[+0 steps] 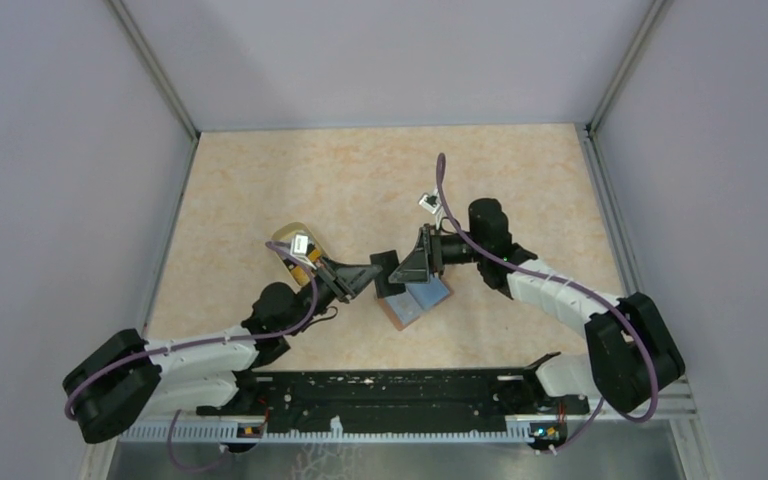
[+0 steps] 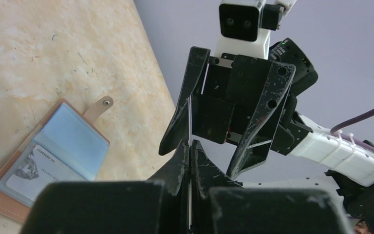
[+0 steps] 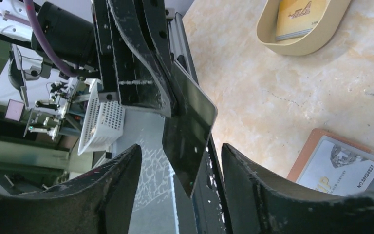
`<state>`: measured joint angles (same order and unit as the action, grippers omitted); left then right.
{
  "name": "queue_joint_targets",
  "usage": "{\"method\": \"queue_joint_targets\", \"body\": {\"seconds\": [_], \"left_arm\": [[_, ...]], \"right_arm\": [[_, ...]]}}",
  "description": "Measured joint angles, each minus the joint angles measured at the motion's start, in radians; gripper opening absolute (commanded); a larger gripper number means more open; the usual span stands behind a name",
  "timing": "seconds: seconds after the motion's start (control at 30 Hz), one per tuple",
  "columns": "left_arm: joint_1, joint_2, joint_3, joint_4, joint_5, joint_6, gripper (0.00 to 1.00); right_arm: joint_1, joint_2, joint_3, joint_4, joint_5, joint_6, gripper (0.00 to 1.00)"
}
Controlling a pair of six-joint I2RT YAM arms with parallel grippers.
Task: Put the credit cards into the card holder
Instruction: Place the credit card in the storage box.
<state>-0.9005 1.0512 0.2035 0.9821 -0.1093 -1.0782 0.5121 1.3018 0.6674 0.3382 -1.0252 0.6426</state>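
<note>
My left gripper (image 1: 371,272) (image 2: 189,144) is shut on a thin dark credit card (image 1: 385,262) (image 3: 190,129), seen edge-on in the left wrist view, and holds it above the table. My right gripper (image 1: 398,272) (image 3: 180,152) faces it, open. The card's free corner hangs between the right fingers without touching either. Just below them the card holder (image 1: 422,300) (image 2: 73,136) (image 3: 316,146) lies open on the table, light blue lining up. A white card (image 2: 27,170) (image 3: 341,168) sits in one of its pockets.
A beige oblong tray (image 1: 288,236) (image 3: 302,45) lies behind the left gripper with an orange-yellow card (image 3: 297,17) inside. Grey walls enclose the table on the left, right and back. A black rail (image 1: 400,390) runs along the near edge.
</note>
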Motion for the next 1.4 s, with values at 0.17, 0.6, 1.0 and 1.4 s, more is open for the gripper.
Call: {"method": "queue_joint_targets", "body": {"seconds": [0.17,0.6,1.0,1.4], "left_arm": [[-0.055,0.04,0.027,0.016,-0.074,0.037,0.0],[-0.122,0.14,0.081,0.042,-0.207,0.08,0.0],[-0.132,0.111,0.074,0.037,-0.217,0.132,0.36],[-0.132,-0.014,0.003,0.079,-0.086,0.231,0.69]], "right_arm": [[0.0,-0.007,-0.001,-0.003,0.022,-0.005,0.54],[0.02,-0.015,0.0,-0.059,0.062,-0.074,0.39],[0.0,-0.021,0.001,-0.061,0.029,-0.079,0.0],[-0.017,-0.017,-0.04,0.193,-0.186,0.039,0.0]]}}
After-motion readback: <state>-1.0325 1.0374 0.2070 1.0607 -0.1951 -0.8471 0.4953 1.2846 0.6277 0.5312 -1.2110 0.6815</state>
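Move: Off to its right by about 6 cm and nearly level, the right gripper waits open for the black credit card the left hand still pinches. From the right hand, the card's middle lies some 4 cm to the left, level with it. The open card holder lies on the table roughly 19 cm below the right hand, about 3 cm ahead and 2 cm to its right; the storage box is some 13 cm ahead, 22 cm left, also on the table. Feeding the black card about 2 cm rightward, the left hand brings its free edge between the right hand's open fingers; the right sinks about 1 cm and pinches that edge. The left fingers then open wide and let go, while both hands draw back towards their bases about 3 cm and rise 2 to 3 cm. ##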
